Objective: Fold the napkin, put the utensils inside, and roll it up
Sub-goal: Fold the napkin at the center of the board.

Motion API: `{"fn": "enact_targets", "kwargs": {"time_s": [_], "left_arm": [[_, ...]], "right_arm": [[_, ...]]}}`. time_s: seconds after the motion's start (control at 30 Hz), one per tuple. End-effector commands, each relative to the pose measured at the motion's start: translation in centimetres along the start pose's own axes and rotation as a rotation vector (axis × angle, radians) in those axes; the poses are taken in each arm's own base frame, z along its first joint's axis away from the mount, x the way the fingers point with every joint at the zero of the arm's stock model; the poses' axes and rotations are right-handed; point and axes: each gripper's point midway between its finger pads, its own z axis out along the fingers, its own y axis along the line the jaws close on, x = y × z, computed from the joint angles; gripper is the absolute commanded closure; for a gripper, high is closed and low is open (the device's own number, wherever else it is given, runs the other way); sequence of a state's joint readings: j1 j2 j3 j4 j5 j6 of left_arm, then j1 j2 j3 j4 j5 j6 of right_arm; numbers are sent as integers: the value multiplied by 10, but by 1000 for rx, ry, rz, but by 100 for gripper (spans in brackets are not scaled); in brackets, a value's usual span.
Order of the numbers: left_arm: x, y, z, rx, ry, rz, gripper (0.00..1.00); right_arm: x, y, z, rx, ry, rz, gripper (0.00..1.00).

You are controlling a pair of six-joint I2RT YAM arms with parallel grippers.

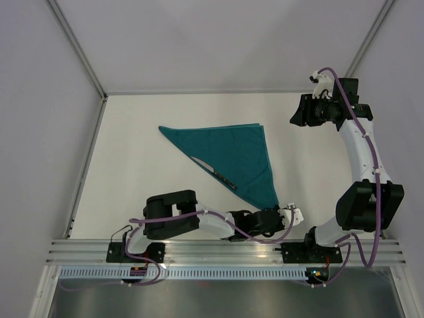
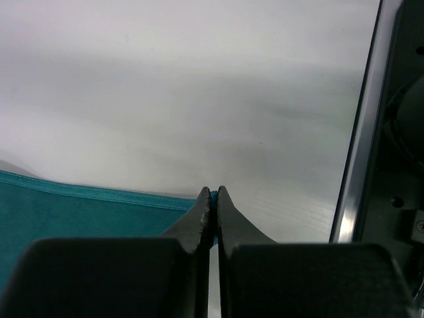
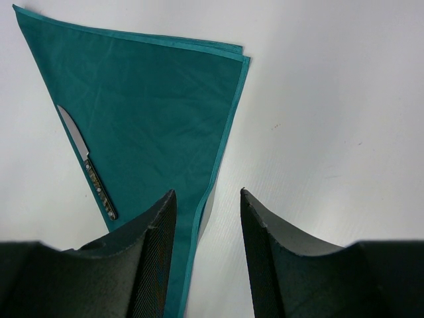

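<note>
The teal napkin (image 1: 232, 149) lies folded into a triangle on the white table, its narrow tip pointing toward the near edge. A slim knife (image 1: 215, 173) rests along its left slanted edge, blade toward the far side. My left gripper (image 1: 277, 212) sits low at that near tip. In the left wrist view, the left gripper (image 2: 213, 192) is shut on the corner of the napkin (image 2: 79, 212), with teal showing between the jaws. My right gripper (image 1: 297, 116) hangs high at the far right. Seen from its own wrist, the right gripper (image 3: 207, 195) is open above bare table to the right of the napkin (image 3: 146, 99) and knife (image 3: 89, 165), holding nothing.
An aluminium rail (image 1: 225, 248) runs along the near edge, close to the right of the left gripper, where the rail (image 2: 358, 165) shows again. Grey walls close in the table on the left, far and right sides. The right arm's elbow (image 1: 368, 205) stands at the near right.
</note>
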State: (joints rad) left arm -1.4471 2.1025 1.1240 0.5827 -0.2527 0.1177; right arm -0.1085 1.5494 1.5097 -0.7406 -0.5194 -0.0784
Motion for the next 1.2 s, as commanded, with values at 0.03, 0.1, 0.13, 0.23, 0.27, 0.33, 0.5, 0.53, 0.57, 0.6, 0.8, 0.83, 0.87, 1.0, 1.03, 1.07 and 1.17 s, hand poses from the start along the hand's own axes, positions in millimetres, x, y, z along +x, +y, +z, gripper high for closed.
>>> {"fn": "enact_targets", "kwargs": {"time_s": [0.03, 0.1, 0.13, 0.23, 0.27, 0.33, 0.5, 0.53, 0.57, 0.6, 0.8, 0.83, 0.87, 1.0, 1.03, 1.07, 1.17], "left_arm": [[-58, 29, -12, -36, -150, -201, 98], [-61, 45, -15, -62, -165, -264, 98], [-63, 50, -17, -71, -169, -288, 98], [-68, 82, -25, -134, -205, -422, 98], [-61, 100, -28, -169, -202, -457, 98], [-65, 138, -40, -247, -239, -559, 98], [-31, 210, -79, -439, -255, -730, 98], [-21, 229, -92, -496, -253, -777, 98], [-16, 241, -100, -537, -257, -797, 98], [-6, 257, -109, -584, -255, -828, 98], [32, 303, -146, -745, -231, -932, 98], [38, 305, -149, -759, -218, -936, 98], [41, 309, -152, -772, -212, -945, 98], [63, 329, -165, -836, -190, -996, 98], [67, 331, -167, -842, -184, -1007, 98], [69, 333, -168, -840, -188, -1017, 98], [80, 341, -174, -858, -177, -1039, 98]], "right_arm": [[-10, 4, -5, -12, -42, -22, 50], [-10, 4, -5, -12, -42, -22, 50], [-10, 3, -5, -12, -40, -23, 50], [-9, 3, -4, -10, -38, -23, 50], [-8, 2, -3, -11, -34, -22, 50], [-8, 2, -3, -9, -32, -21, 50], [-7, 1, -1, -11, -26, -19, 50], [-7, 1, -1, -13, -27, -21, 50], [-7, 1, 0, -13, -25, -20, 50], [-6, 1, 0, -16, -23, -18, 50], [-6, 2, 1, -22, -19, -18, 50], [-6, 1, 1, -21, -18, -16, 50], [-5, 2, 2, -22, -17, -18, 50], [-4, 2, 2, -23, -13, -17, 50], [-3, 2, 3, -26, -10, -17, 50], [-3, 2, 4, -27, -9, -17, 50], [-3, 2, 4, -27, -7, -17, 50]]}}
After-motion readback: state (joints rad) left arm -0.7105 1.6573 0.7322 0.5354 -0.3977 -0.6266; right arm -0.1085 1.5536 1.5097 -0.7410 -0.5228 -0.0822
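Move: The napkin's near right corner is already pinched in my left fingers. I am taking it to the knife on the slanting folded edge, whose middle lies about 27 cm to my left, 17 cm ahead and a couple of centimetres lower. The napkin's far right corner is some 40 cm ahead and 3 cm left, the far left corner about 38 cm ahead and 51 cm left. From my idle right hand the knife lies roughly 31 cm left, 11 cm back and 21 cm down. My left hand keeps its pinch on the corner and swings it diagonally left and forward, nearly 40 cm in all, towards the knife and over the napkin. I lift it about 8 cm on the way, then start to sink as I slow, while the wrist turns some 60 degrees counter-clockwise. ##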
